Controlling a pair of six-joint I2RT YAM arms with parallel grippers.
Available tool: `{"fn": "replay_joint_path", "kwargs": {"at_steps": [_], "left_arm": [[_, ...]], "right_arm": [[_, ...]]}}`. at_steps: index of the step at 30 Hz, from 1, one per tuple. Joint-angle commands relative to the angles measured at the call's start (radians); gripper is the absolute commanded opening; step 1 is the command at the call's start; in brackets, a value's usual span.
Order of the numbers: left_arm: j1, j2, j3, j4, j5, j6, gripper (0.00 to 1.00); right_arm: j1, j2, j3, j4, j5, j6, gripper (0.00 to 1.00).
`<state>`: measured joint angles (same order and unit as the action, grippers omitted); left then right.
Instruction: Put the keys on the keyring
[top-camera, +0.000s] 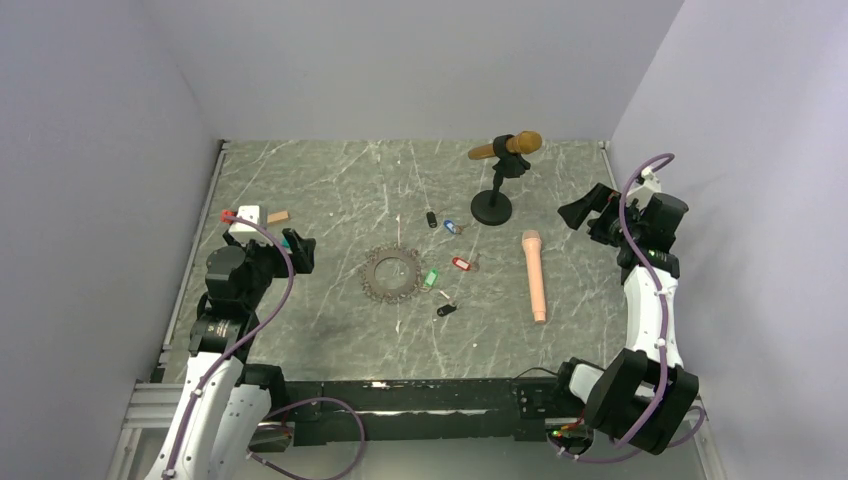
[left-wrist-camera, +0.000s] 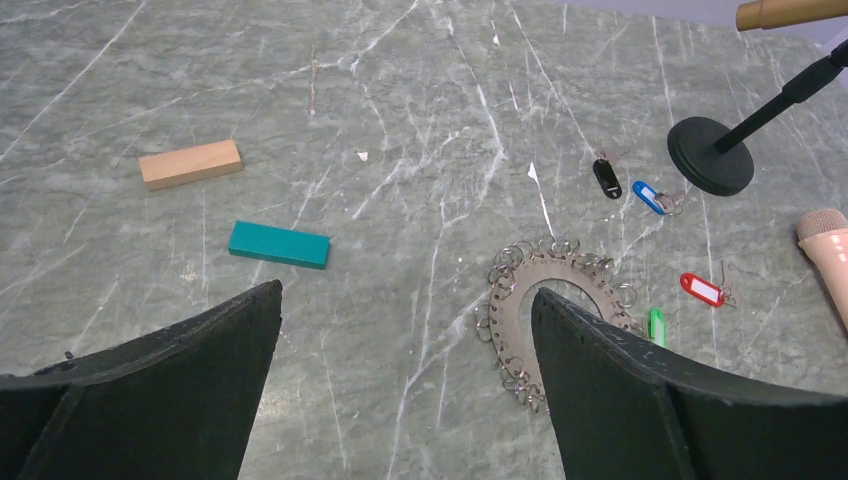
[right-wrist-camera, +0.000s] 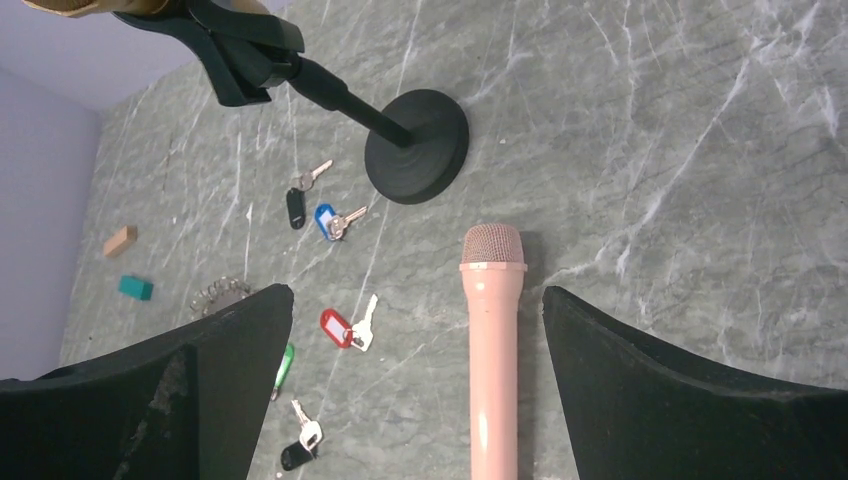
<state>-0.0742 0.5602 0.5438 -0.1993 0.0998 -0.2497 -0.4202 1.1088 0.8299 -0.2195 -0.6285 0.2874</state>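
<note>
The keyring (top-camera: 390, 274), a dark toothed ring fringed with small split rings, lies flat mid-table. To its right the keys lie loose: black-tagged (top-camera: 432, 219), blue-tagged (top-camera: 451, 226), red-tagged (top-camera: 460, 263), green-tagged (top-camera: 430, 279) and another black-tagged (top-camera: 446, 309). My left gripper (top-camera: 298, 250) hovers open left of the ring; in its wrist view the keyring (left-wrist-camera: 515, 300) is partly hidden behind the right finger (left-wrist-camera: 620, 390). My right gripper (top-camera: 578, 213) hangs open at the right, above the pink microphone (right-wrist-camera: 493, 340), with the red-tagged key (right-wrist-camera: 337, 327) to its left. Neither holds anything.
A tan wooden block (left-wrist-camera: 190, 163) and a teal block (left-wrist-camera: 278, 244) lie left of the ring. A black microphone stand with a round base (top-camera: 491, 209) holds a gold microphone (top-camera: 507, 147) at the back. The pink microphone (top-camera: 535, 275) lies right of the keys.
</note>
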Motion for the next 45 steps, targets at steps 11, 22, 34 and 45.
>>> {"fn": "replay_joint_path", "kwargs": {"at_steps": [11,22,34,45], "left_arm": [[0.004,-0.004,0.031,0.041,0.004,-0.012,0.98],[0.004,0.007,0.038,0.065,0.125,-0.030,0.98],[0.004,0.018,0.034,0.079,0.164,-0.023,0.98],[0.005,0.021,0.032,0.073,0.165,-0.014,0.98]], "right_arm": [[-0.002,-0.017,-0.004,0.096,-0.210,-0.051,1.00],[0.017,-0.031,-0.080,0.063,-0.571,-0.390,1.00],[0.140,-0.008,-0.073,-0.294,-0.707,-0.934,1.00],[0.640,0.150,-0.018,-0.407,-0.349,-1.120,1.00]]}}
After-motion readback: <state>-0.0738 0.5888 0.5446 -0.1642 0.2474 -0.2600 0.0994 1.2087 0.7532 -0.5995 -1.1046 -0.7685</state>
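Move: The lower black-tagged key lies about 29 cm to the left of my right hand, 12 cm nearer my base and some 20 cm below. The green-tagged key is 4 cm left of it and 7 cm farther out, the red-tagged key 5 cm right of it and 11 cm farther out. The pink microphone's middle is about 7 cm left of my right hand and 4 cm back. From my left hand that black-tagged key lies roughly 34 cm right, 6 cm back. I sweep my open right hand left and back across the pink microphone towards the lower black-tagged key, some 19 cm left and 12 cm back, swinging it counter-clockwise by about 75 degrees so the fingers point left. It stays near its height at first, then sinks about 7 cm as it speeds up. My left hand, still open, shifts about 2.5 cm right with a slight clockwise turn. ##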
